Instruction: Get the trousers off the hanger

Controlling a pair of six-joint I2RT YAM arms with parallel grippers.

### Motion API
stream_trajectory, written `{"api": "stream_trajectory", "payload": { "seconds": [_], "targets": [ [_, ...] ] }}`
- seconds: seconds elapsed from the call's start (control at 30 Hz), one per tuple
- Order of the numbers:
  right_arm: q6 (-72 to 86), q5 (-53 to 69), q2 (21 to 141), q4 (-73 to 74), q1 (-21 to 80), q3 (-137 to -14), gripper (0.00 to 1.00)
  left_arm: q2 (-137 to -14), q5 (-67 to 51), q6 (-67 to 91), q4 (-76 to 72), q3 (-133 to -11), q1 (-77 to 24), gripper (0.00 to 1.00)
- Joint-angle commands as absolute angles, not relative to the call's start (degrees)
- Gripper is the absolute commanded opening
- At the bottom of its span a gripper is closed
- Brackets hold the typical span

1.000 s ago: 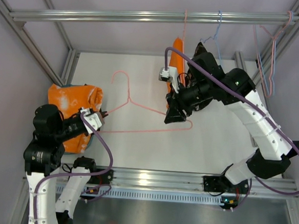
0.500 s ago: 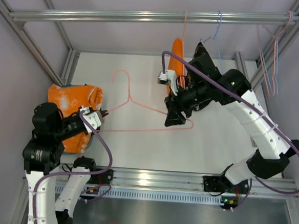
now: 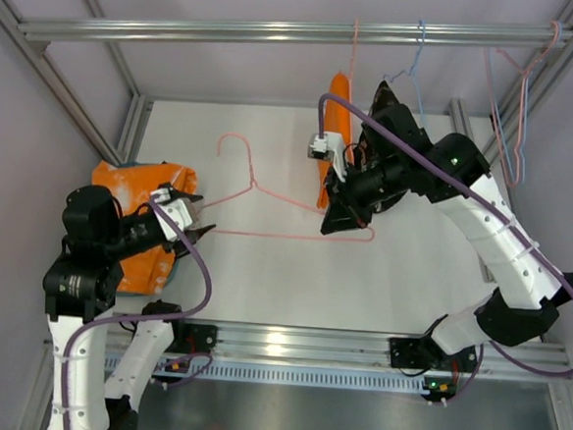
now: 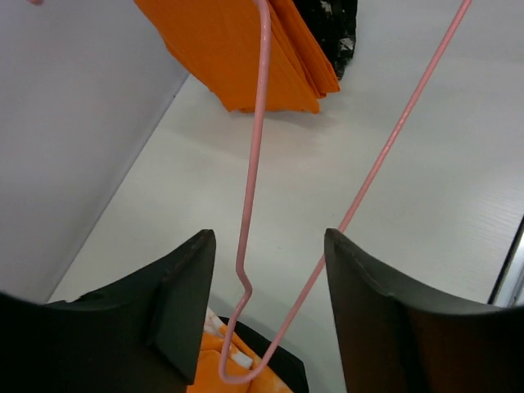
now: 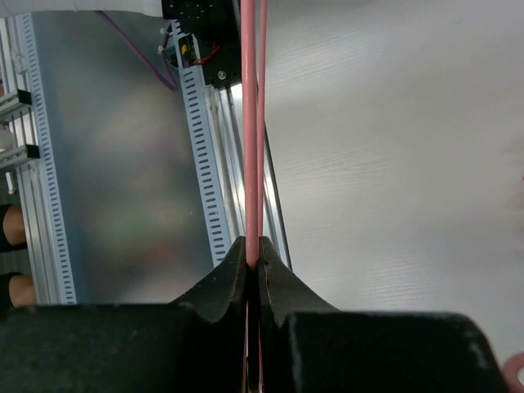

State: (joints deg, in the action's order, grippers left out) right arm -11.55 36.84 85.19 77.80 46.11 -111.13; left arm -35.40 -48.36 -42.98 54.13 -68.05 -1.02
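The pink wire hanger is held bare above the white table, hook toward the back. My right gripper is shut on its wire near the right corner; in the right wrist view the fingertips pinch the hanger's wire. My left gripper stands open around the left corner; the hanger's bend sits free between the fingers. Orange trousers lie in a heap under the left arm, off the hanger. More orange cloth hangs at the back, also seen as folded orange cloth.
A metal rail crosses the back, carrying a light blue hanger and more wire hangers at the right. A black speckled garment hangs behind the right arm. Frame posts stand at both sides.
My left gripper has opened and let go of the hanger's left corner. My right gripper was partly open and has now shut on the wire. The hanger shifted slightly toward the back.
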Motion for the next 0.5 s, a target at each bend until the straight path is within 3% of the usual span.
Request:
{"api": "stream_trajectory", "payload": {
  "seconds": [0.0, 0.03, 0.07, 0.3, 0.47],
  "targets": [
    [-10.64, 36.65, 81.74, 83.94, 43.16, -114.26, 0.00, -38.83, -53.33, -33.70, 51.59, -73.72, -0.79, 0.64],
    [-10.55, 36.91, 80.87, 83.85, 41.76, -114.17, 0.00, -39.63, -53.96, -30.79, 49.76, -74.87, -0.79, 0.79],
    [-10.46, 37.26, 80.42, 83.67, 40.97, -114.08, 0.00, -40.33, -54.40, -26.93, 48.09, -75.93, -0.79, 0.82],
    [-7.65, 36.57, 72.61, 80.78, 37.27, -111.98, 0.00, -49.46, -51.42, 6.63, 37.62, -86.90, -0.79, 0.89],
    [-5.01, 33.14, 64.35, 79.45, 32.70, -111.45, 0.00, -52.03, -43.51, 12.92, 36.39, -87.54, -0.79, 0.96]
  ]
}}
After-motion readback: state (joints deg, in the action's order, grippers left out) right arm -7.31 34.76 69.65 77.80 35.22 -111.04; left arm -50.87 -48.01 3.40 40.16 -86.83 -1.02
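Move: Left hand: the hanging orange trousers are about 25 cm ahead, 27 cm to its right and a little lower; the emptied pink hanger's left end is between its part-open fingers, and the trousers in the basket lie some 18 cm left, 8 cm ahead, 27 cm below. Right hand, gripping the hanger: the empty hangers are about 28 cm ahead, 30 cm right and 12 cm higher; the orange trousers 25 cm straight ahead, the black trousers 8 cm right of those. The left hand opens its already parting fingers wide and leaves the pink hanger's end, climbing about 11 cm and a little forward, away from the basket, while its wrist turns until the fingers point roughly level. The right hand keeps its pinch on the hanger, eases forward a couple of centimetres, then comes back while carrying the hanger right and up, about 7 cm right and 6 cm up, turning some 15 degrees clockwise towards the empty hangers. ##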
